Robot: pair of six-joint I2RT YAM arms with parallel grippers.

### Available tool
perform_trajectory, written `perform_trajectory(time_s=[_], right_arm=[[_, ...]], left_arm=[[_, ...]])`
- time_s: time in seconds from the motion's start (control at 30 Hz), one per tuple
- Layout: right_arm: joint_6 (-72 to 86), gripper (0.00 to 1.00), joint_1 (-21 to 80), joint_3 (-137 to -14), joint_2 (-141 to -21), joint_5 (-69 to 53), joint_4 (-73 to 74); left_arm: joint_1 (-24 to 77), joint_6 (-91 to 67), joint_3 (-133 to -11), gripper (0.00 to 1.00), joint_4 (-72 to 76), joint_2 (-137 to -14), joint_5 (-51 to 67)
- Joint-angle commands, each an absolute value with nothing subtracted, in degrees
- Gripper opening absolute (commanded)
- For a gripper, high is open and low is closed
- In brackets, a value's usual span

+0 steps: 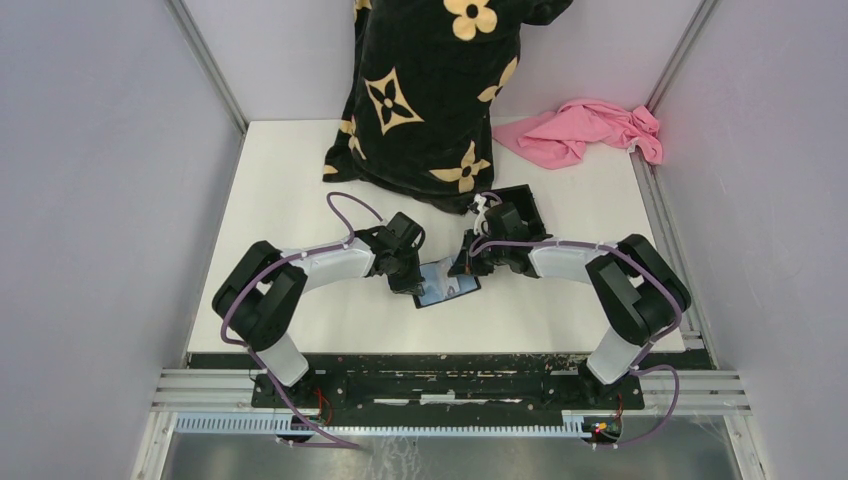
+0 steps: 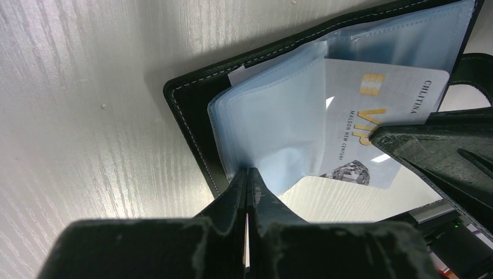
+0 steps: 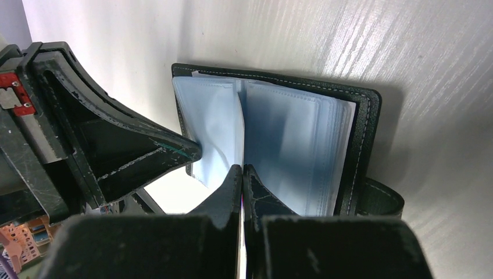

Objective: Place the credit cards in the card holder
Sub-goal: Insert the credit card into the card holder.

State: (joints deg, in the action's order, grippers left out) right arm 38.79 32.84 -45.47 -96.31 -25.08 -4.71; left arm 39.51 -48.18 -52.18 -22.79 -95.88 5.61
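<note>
The black card holder (image 1: 447,283) lies open on the table between my two grippers, its clear plastic sleeves (image 2: 273,128) fanned up. My left gripper (image 2: 249,174) is shut on the edge of one sleeve and holds it lifted off the black cover (image 2: 192,116). A whitish-grey credit card (image 2: 360,128) printed "VIP" is pinched in my shut right gripper (image 3: 242,170), with its far end tucked behind the lifted sleeve. In the right wrist view that card is edge-on between the pages of the card holder (image 3: 363,128). Both grippers meet over the holder, left gripper (image 1: 412,283) and right gripper (image 1: 462,268).
A black shallow tray (image 1: 515,205) sits just behind the right gripper. Black fabric with cream flowers (image 1: 430,90) hangs over the far edge. A pink cloth (image 1: 585,130) lies at the back right. The holder's strap loop (image 3: 381,200) sticks out beside the cover.
</note>
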Motion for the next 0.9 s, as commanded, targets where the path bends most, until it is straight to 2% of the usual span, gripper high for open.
perform_trajectory(time_s=[0.0, 0.53, 0.87], right_arm=[[39.1, 0.01, 32.8, -45.5, -98.4, -27.4, -6.3], [39.3, 0.01, 32.8, -44.9, -100.0, -26.1, -6.8], [39.4, 0.01, 32.8, -45.0, -100.3, -26.2, -7.1]], left_arm=[[38.7, -44.3, -50.2, 0.03, -27.6, -98.5, -3.2], [38.6, -46.8, -51.6, 0.07, -34.7, -90.1, -6.2], [38.6, -47.4, -50.2, 0.07, -34.0, -90.5, -6.2]])
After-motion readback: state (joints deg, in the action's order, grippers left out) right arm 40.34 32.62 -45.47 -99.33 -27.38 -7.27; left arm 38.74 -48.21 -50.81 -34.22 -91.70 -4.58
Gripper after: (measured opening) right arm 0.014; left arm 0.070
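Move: The clear pocket on the card holder's left page lies about 4 cm left, 2 cm back and 3 cm below the right hand, whose pinched card already sits partly in it; the card's middle is about 1 cm left of that hand and 2 cm below it. The black tray stands some 15 cm right of this hand and 14 cm ahead. The left fingertips are at the left page's near corner, the pocket's middle some 3 cm right and 2 cm ahead of them. Off the holder's left page and out past its left edge goes the closed left gripper, sweeping about 5.5 cm left and slightly back while its wrist tilts some 15 degrees, bringing the fingers closer to straight down. The right fingers keep pinching the card and sink about 1 cm with it. ##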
